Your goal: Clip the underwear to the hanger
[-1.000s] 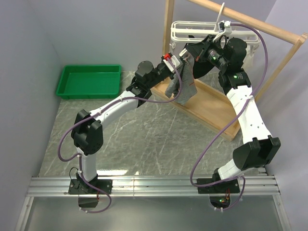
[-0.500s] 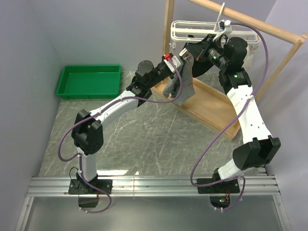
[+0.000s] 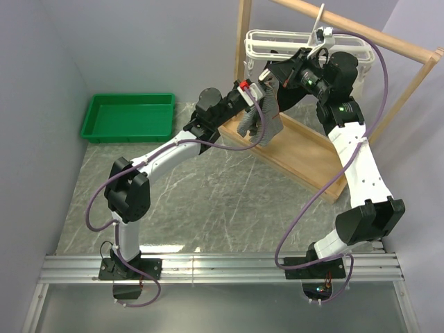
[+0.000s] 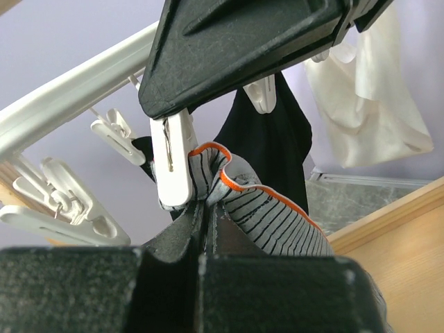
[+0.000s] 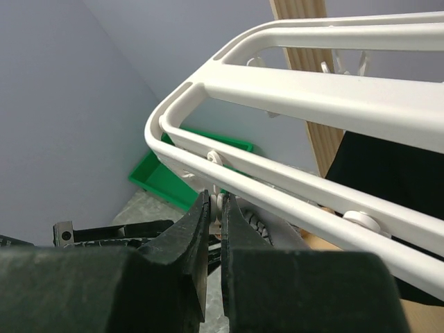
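Note:
The underwear (image 3: pixel 261 119), grey with fine dark stripes and an orange waistband edge, hangs bunched below the white hanger (image 3: pixel 277 43) on the wooden rack. My left gripper (image 3: pixel 250 90) is shut on its waistband (image 4: pixel 277 215) and holds it up against a dangling white clip (image 4: pixel 173 161). In the left wrist view the clip's lower end sits over the cloth just above my left gripper (image 4: pixel 206 208). My right gripper (image 3: pixel 269 73) reaches in from the right under the hanger's bars (image 5: pixel 312 90). My right gripper (image 5: pixel 216 197) is shut on that clip's (image 5: pixel 218 205) upper end, its jaws only narrowly apart.
A green tray (image 3: pixel 128 116) lies at the back left. The wooden rack's base board (image 3: pixel 305 156) and upright post (image 3: pixel 243 35) stand right behind the grippers. A black garment (image 4: pixel 277 132) and a white cloth (image 4: pixel 368 104) hang from the hanger, among several more clips (image 4: pixel 62 211).
My left gripper has lifted the underwear slightly up and right toward the hanger, so the cloth hangs higher. The right arm has barely moved.

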Available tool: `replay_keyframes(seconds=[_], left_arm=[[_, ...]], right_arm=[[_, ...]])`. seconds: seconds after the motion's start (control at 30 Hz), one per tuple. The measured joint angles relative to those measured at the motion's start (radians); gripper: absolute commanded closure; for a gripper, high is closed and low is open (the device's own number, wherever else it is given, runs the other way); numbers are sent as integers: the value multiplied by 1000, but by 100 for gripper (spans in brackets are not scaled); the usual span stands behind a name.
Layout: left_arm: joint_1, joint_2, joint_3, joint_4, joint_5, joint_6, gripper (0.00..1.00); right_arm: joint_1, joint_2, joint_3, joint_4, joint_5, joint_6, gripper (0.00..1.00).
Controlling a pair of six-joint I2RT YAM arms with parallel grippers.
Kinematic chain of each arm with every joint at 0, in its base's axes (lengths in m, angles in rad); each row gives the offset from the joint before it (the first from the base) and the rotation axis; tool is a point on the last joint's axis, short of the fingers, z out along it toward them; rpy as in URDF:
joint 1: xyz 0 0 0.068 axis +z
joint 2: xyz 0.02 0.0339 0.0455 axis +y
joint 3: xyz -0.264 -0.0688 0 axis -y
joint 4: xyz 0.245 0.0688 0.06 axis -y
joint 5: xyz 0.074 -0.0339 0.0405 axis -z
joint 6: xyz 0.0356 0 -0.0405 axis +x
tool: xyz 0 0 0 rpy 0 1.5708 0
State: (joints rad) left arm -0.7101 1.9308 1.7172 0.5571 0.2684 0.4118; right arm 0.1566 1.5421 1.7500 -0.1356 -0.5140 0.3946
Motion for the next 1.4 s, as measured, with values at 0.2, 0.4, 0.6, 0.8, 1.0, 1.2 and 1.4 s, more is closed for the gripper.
replay_keyframes(seconds=[0.2, 0.4, 0.6, 0.8, 1.0, 1.2, 1.4], left_arm=[[3, 0, 0, 0, 1, 25, 100], [9, 0, 0, 0, 1, 49, 100], [15, 0, 0, 4, 3, 82, 100], [23, 0, 0, 11, 5, 108, 100], [27, 0, 0, 15, 7, 124, 100], [35, 13, 22, 14, 7, 127, 100], [35, 17, 44, 16, 9, 127, 100]], right_arm=[[0, 1, 4, -8, -1, -13, 92], [0, 2, 6, -12, 0, -19, 92], [0, 12, 19, -18, -6, -22, 90], [0, 23, 35, -27, -11, -22, 84], [1, 37, 50, -37, -26, -20, 71], [1, 43, 57, -41, -29, -20, 64], [1, 55, 73, -49, -39, -10, 58]])
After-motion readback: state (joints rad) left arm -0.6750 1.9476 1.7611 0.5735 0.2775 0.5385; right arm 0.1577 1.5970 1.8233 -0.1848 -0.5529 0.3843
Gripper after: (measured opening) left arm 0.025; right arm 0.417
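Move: The left hand holds the grey striped underwear by its waistband; the clip meant for it lies some 3 cm ahead, about 2 cm to its right and 3 cm above. The right hand is shut on that clip's handles, with the waistband roughly 4 cm below its fingers, level fore and aft, and 2 cm to its left. From the right hand, the hanging black garment is about 8 cm ahead, 9 cm right and 8 cm lower. Still gripping the waistband, the left hand eases about 3 cm forward, left and up with the cloth at the clip's jaws, most of the rise coming at the very end, while its fingers tip up by just under 10 degrees. The right hand first keeps the clip handles squeezed almost in place, then opens its fingers to nearly half their range around them, ending the squeeze and drifting only about 1 cm forward and left. ##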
